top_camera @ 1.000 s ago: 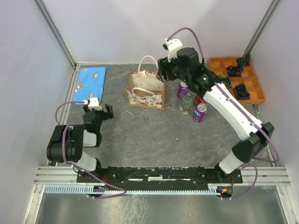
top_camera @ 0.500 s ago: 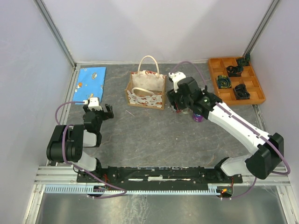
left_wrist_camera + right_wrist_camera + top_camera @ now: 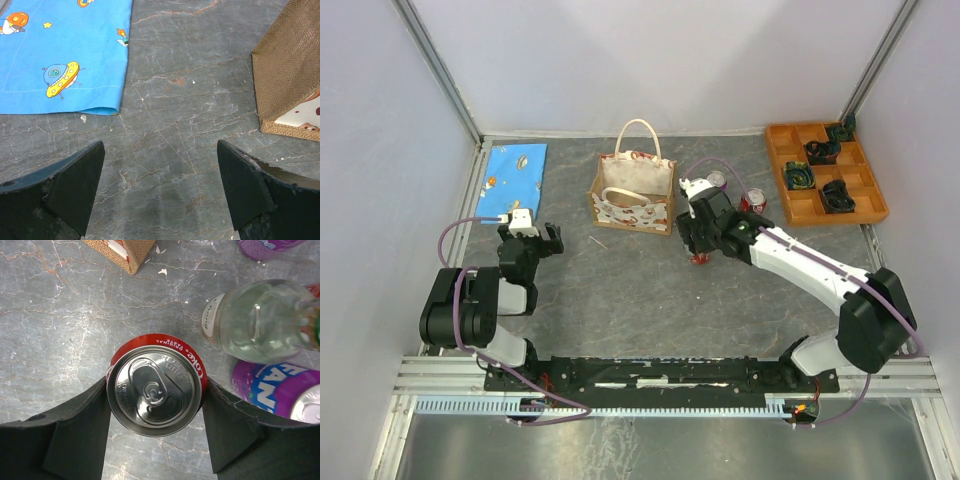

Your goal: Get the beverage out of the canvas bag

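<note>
The beverage is a red Coke can [image 3: 154, 385], standing upright between the two black fingers of my right gripper [image 3: 156, 392], which is shut on its sides. From above, the right gripper [image 3: 701, 245] sits low over the table just right of and in front of the canvas bag [image 3: 632, 195], and a sliver of the red can [image 3: 701, 261] shows beneath it. The tan bag stands upright with its mouth open and its handles up. My left gripper [image 3: 160, 185] is open over bare table at the left, with the bag's burlap side [image 3: 292, 70] to its right.
Beside the held can stand a clear bottle [image 3: 260, 322] and a purple Fanta can [image 3: 280, 392]. Two more can tops [image 3: 717, 180] [image 3: 753, 199] show behind the right arm. An orange compartment tray [image 3: 825, 170] is at the back right, a blue printed cloth [image 3: 515, 178] at the back left.
The right arm has swung from high above the bag's right side forward and down to the table in front of the standing drinks. The left arm has not moved.
</note>
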Robot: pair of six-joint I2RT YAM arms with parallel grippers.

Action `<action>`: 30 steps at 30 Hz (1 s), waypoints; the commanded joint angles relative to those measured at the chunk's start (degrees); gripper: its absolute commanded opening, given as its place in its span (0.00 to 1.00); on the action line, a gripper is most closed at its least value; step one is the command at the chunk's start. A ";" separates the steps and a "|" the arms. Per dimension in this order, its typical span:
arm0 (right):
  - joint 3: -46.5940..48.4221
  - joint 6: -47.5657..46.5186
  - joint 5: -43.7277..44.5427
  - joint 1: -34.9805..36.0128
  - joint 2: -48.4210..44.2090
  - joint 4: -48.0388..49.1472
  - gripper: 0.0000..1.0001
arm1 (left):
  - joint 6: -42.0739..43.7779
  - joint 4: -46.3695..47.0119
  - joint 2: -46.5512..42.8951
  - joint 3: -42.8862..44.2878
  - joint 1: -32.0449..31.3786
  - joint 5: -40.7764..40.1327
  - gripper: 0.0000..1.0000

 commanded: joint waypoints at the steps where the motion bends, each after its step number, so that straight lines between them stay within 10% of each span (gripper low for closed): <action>1: -1.28 2.06 -0.50 0.05 1.09 11.27 0.00 | 2.47 1.97 -0.33 1.20 -0.23 -0.51 0.99; 11: -3.33 5.24 -0.49 0.08 4.20 12.58 0.03 | 2.46 1.93 -0.32 1.19 -0.24 -0.51 0.99; 20: -4.89 7.57 -0.55 0.11 3.74 8.90 0.79 | 2.45 1.97 -0.27 1.17 -0.27 -0.51 0.99; 30: -2.05 5.95 -0.25 0.13 1.14 4.69 0.99 | 2.45 1.95 -0.29 1.20 -0.23 -0.52 0.99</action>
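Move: The right hand still grips the red can in the air; the bare landing spot lies almost straight below, about 1 cm ahead, 1 cm left and 13 cm down. From this hand the clear bottle stands about 8 cm ahead and 5 cm right, the purple can 3 cm ahead and 11 cm right, the canvas bag 14 cm ahead and 15 cm left, middles some 6 cm lower. From the left hand the spot is about 40 cm right, 6 cm back and 7 cm down. The right hand lowers the red can about 4 cm onto the table, pauses, then opens its fingers wide. ##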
